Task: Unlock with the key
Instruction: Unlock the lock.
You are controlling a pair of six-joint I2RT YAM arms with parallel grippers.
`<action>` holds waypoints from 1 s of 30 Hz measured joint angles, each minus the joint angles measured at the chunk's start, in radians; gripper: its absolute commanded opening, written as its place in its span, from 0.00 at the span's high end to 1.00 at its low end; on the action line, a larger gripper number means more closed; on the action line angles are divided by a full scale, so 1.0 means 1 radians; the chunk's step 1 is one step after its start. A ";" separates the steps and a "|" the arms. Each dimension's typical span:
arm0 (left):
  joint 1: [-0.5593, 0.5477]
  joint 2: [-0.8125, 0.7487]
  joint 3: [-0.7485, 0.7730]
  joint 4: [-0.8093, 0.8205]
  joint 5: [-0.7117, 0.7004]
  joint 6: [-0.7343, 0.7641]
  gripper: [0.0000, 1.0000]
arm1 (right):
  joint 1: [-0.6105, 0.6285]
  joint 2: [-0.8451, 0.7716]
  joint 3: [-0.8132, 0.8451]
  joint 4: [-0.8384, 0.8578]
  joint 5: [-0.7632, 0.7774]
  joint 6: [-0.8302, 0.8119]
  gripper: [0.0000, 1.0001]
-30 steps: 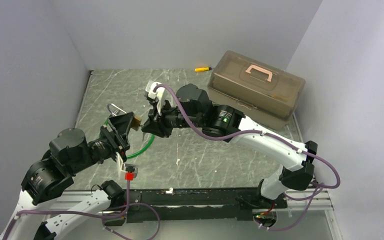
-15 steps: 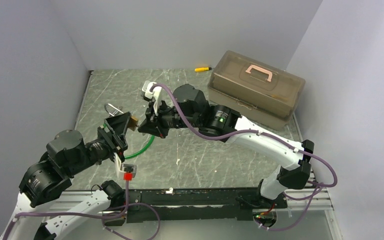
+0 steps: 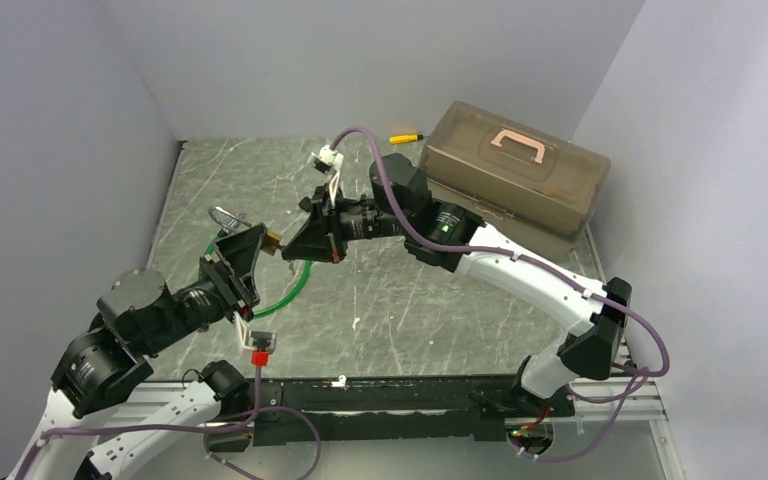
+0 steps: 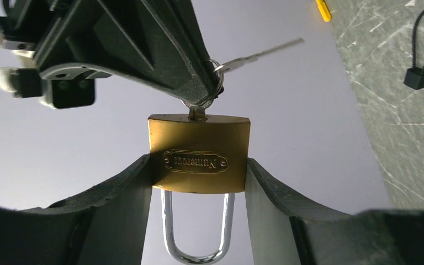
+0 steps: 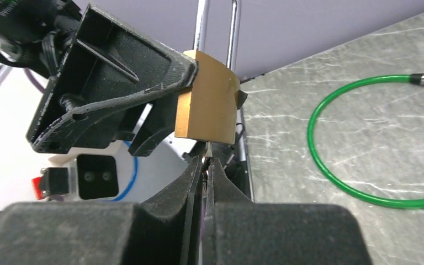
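Note:
A small brass padlock point(image 4: 199, 152) is held off the table, clamped by its two sides in my left gripper point(image 4: 199, 171), its steel shackle point(image 4: 197, 234) pointing back toward the wrist. The thin silvery key point(image 5: 208, 149) sticks out of the padlock's point(image 5: 207, 99) bottom face. My right gripper point(image 5: 206, 163) is shut on the key's head, fingers pressed flat together. A second key point(image 4: 265, 52) on the same ring juts sideways. From above, both grippers meet at the padlock point(image 3: 272, 241), the left gripper point(image 3: 250, 255) from the left and the right gripper point(image 3: 300, 245) from the right.
A brown translucent toolbox point(image 3: 510, 180) with a pink handle stands at the back right. A yellow-and-black stick tool point(image 3: 406, 138) lies by the back wall. A green tube loop point(image 3: 290, 295) lies on the table under the grippers, and a black cord loop point(image 4: 422, 49) lies farther off.
My right gripper has closed on the key, and its wrist has rolled, swinging its cable connector up and to the right. The left arm and the padlock have barely shifted.

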 measured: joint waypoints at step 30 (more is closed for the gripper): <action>-0.003 -0.010 -0.017 0.094 0.101 0.023 1.00 | -0.151 -0.033 -0.217 0.472 -0.282 0.441 0.32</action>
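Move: The brass padlock, held by its sides in the left fingers, has its body about 3 cm to the left of the right fingertips, 1 cm ahead and 1 cm above; its shackle centre is roughly 8 cm left, 3 cm ahead and 2 cm above. The right fingers already pinch the head of the inserted key, and the spare key hangs about 4 cm straight below them. From the left hand, the inserted key's head is about 2 cm back, 3 cm right and 1 cm below. With the key head still pinched, the right hand rolls about its fingers some 25 degrees, clockwise seen from behind that hand, its fingertips also tipping up and swinging counter-clockwise, while the left hand keeps its grip on the padlock and counter-tilts about 10 degrees; both drift up nearly 3 cm and about 2 cm right. At the end the right fingers open wide, letting go of the key, and that hand shifts some 2 cm forward as both sink slightly and the left hand turns partly back. ##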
